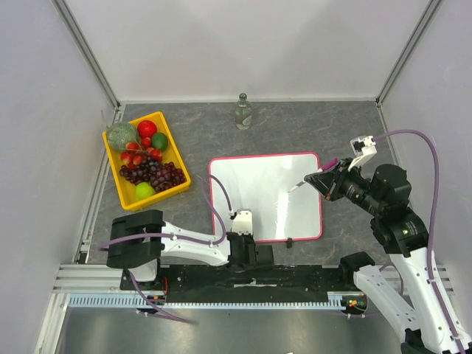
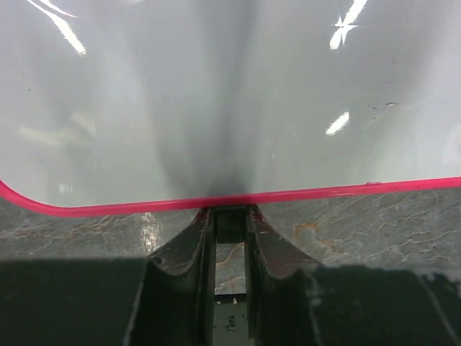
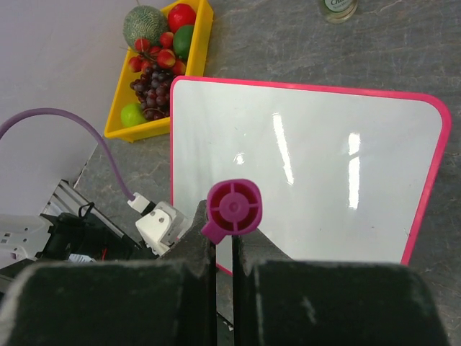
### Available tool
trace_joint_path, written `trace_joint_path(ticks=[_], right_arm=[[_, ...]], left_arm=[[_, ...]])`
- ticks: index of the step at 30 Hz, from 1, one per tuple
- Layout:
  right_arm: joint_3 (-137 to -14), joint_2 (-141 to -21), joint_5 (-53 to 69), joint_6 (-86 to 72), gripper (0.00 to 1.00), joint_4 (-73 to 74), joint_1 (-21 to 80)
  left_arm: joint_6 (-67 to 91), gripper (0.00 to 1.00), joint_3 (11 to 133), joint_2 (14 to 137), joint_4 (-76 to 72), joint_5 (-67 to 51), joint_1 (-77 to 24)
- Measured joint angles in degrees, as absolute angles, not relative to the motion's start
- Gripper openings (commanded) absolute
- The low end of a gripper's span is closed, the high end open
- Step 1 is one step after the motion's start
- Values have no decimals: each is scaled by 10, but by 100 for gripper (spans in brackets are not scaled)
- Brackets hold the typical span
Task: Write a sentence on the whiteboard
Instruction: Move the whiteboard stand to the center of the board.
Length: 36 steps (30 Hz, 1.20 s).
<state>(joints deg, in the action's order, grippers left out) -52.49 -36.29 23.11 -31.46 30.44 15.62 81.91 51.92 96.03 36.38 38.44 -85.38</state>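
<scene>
The whiteboard (image 1: 265, 193) (image 3: 310, 151) lies flat in the middle of the table, white with a pink rim, and no sentence shows on its face. My left gripper (image 1: 238, 237) (image 2: 230, 214) sits at the board's near edge (image 2: 288, 194), its jaws shut on a small black clip (image 2: 230, 225) on the rim. My right gripper (image 1: 328, 181) (image 3: 225, 241) hovers over the board's right side, shut on a marker (image 1: 332, 164) (image 3: 234, 205). The marker's magenta end faces the wrist camera. Its pale tip (image 1: 295, 186) points down-left toward the board.
A yellow tray (image 1: 112, 164) (image 3: 144, 131) of fruit stands left of the board. A small glass bottle (image 1: 243, 112) (image 3: 338, 7) stands at the back. A second black clip (image 1: 290, 240) sits on the near rim. Frame posts and walls enclose the table.
</scene>
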Motion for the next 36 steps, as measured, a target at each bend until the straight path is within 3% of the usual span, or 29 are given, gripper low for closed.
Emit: trace_joint_path(ticks=[4, 8, 11, 20, 36], right_arm=[[-517, -359, 235, -315, 0, 304, 156], [-514, -359, 238, -314, 0, 304, 156], [-513, -359, 239, -314, 0, 304, 156], [-509, -359, 246, -314, 0, 304, 156], [-431, -317, 298, -293, 0, 305, 156]], left_arm=[[847, 21, 527, 966, 390, 391, -865], [860, 64, 529, 967, 408, 391, -871], [868, 74, 529, 964, 447, 385, -887], [876, 84, 536, 951, 512, 351, -916], [693, 86, 536, 804, 438, 227, -937]])
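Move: The left hand still pinches the left black stand at the board's near edge, right at its pads. From this hand the whiteboard's centre is about 14 cm ahead and 8 cm right, the second black stand level with it and some 16 cm right, the dark front strip roughly 13 cm straight back. From the pen-holding right hand, the whiteboard's centre is about 4 cm ahead, 14 cm left and 30 cm below. The left fingers spread wide and let go of the left stand at the board's near edge, and the hand draws back about 9 cm towards the dark front strip, drifting some 4 cm left before swinging back right and rising about 6 cm, its wrist turning some 25 degrees clockwise and tipping further down. The right hand keeps its shut grip on the pen and, after an almost still spell, sinks about 5 cm in all towards the board while easing slightly back, the pen still clear of the surface. ##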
